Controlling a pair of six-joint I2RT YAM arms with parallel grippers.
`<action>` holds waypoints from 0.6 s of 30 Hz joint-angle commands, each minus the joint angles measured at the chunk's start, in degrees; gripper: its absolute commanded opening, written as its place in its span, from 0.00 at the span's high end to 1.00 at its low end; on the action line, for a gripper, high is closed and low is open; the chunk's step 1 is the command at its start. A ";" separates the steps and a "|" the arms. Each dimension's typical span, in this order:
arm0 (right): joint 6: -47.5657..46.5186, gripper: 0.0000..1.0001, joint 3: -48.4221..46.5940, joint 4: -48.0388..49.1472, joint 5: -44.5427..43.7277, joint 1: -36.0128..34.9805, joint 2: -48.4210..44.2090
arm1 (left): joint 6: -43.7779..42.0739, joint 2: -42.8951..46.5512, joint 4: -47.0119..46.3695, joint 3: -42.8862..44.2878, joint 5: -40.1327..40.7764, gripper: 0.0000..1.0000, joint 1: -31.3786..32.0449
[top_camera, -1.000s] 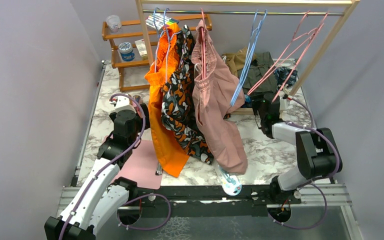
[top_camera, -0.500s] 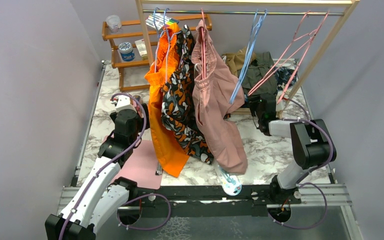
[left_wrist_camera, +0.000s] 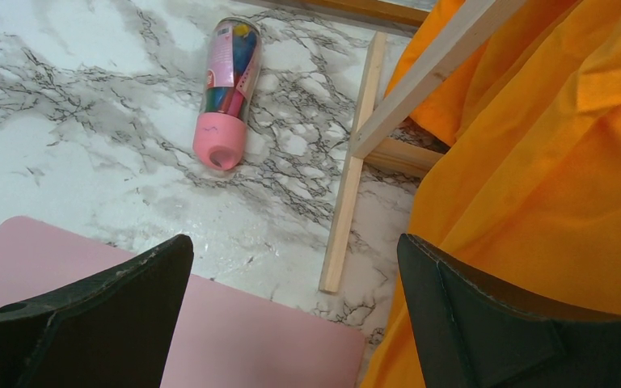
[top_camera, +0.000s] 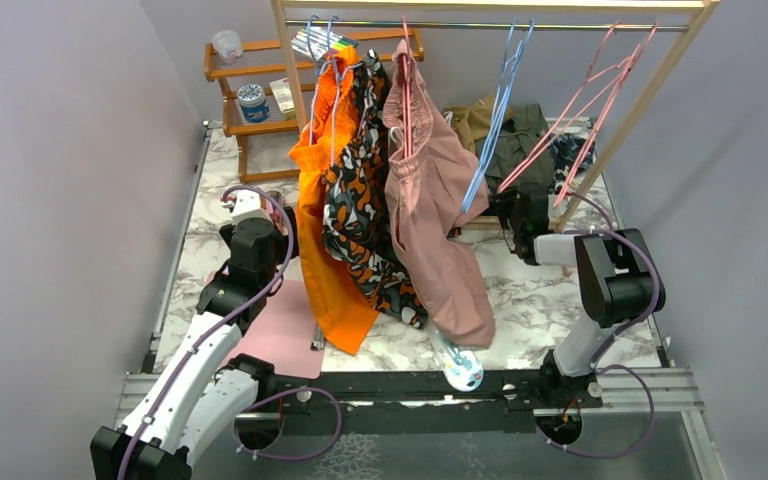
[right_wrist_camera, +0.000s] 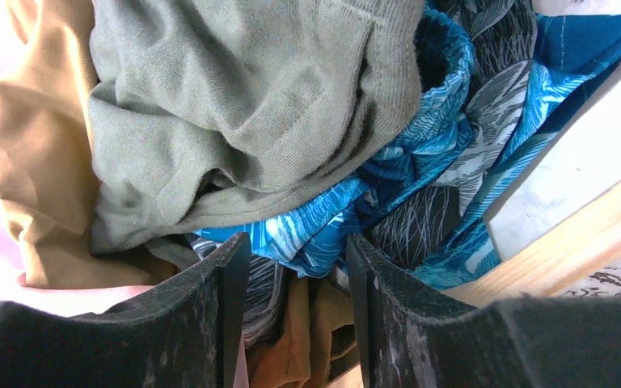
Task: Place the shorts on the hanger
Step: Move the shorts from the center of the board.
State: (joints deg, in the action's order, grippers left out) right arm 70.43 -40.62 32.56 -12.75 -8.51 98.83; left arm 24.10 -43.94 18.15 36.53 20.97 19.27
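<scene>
The teal-blue leaf-print shorts [right_wrist_camera: 420, 178] lie crumpled in a clothes pile at the back right of the table [top_camera: 571, 150], partly under an olive garment. My right gripper [right_wrist_camera: 297, 242] is pushed into that pile. Its jaws stand part open, with a fold of the blue fabric between the fingertips. The hanger [top_camera: 580, 110], thin and pink, hangs bare and tilted on the rail at the right. My left gripper [left_wrist_camera: 295, 242] hovers wide open over the pink mat at the left, holding nothing, beside the hanging orange garment.
An olive garment [right_wrist_camera: 234, 105] and a tan one [right_wrist_camera: 40, 162] cover the pile. Orange [top_camera: 322, 190], orange-black [top_camera: 360, 200] and dusty-pink [top_camera: 435, 200] clothes hang from the rail, with light blue hangers [top_camera: 495, 110] beside them. A pink bottle [left_wrist_camera: 226, 89], the wooden rack foot [left_wrist_camera: 354, 178] and a shelf [top_camera: 260, 90] stand left.
My right arm has moved further down into the clothes pile, and its jaws have narrowed around the blue fabric. The left arm has not moved.
</scene>
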 commanded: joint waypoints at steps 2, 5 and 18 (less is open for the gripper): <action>-1.11 0.52 -1.01 0.16 -0.47 0.26 1.96 | -0.72 0.13 -0.12 -0.32 1.42 0.01 0.37; -1.19 0.59 -0.70 0.61 -0.60 0.25 2.25 | -0.72 0.16 0.03 -0.38 1.44 0.01 0.36; -3.05 0.99 1.21 6.40 2.85 0.25 -2.25 | -0.65 0.41 0.08 -0.32 1.83 0.01 0.40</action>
State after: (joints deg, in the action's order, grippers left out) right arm 68.82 -40.29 34.92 -11.75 -8.51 99.77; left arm 24.10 -43.94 18.55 36.53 21.23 19.27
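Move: The blue patterned shorts lie just beyond the right gripper: their middle is about 4 cm ahead, 3 cm to its right and 2 cm down, with the near edge right at its half-open fingertips. The grey-green pants lie on them, some 9 cm ahead and 2 cm left of the gripper, roughly level. The khaki pants lie about 13 cm ahead and 9 cm left. From the left gripper the shorts are roughly 20 cm ahead, 50 cm right and 12 cm down. Shut the half-open right fingers fully on the near edge of the blue shorts, sinking about 1 cm into the cloth while they close. As they come together, pinch the fold between the tips and start lifting straight back up, by a bit under 1 cm, leaving the wrist almost as it is. ##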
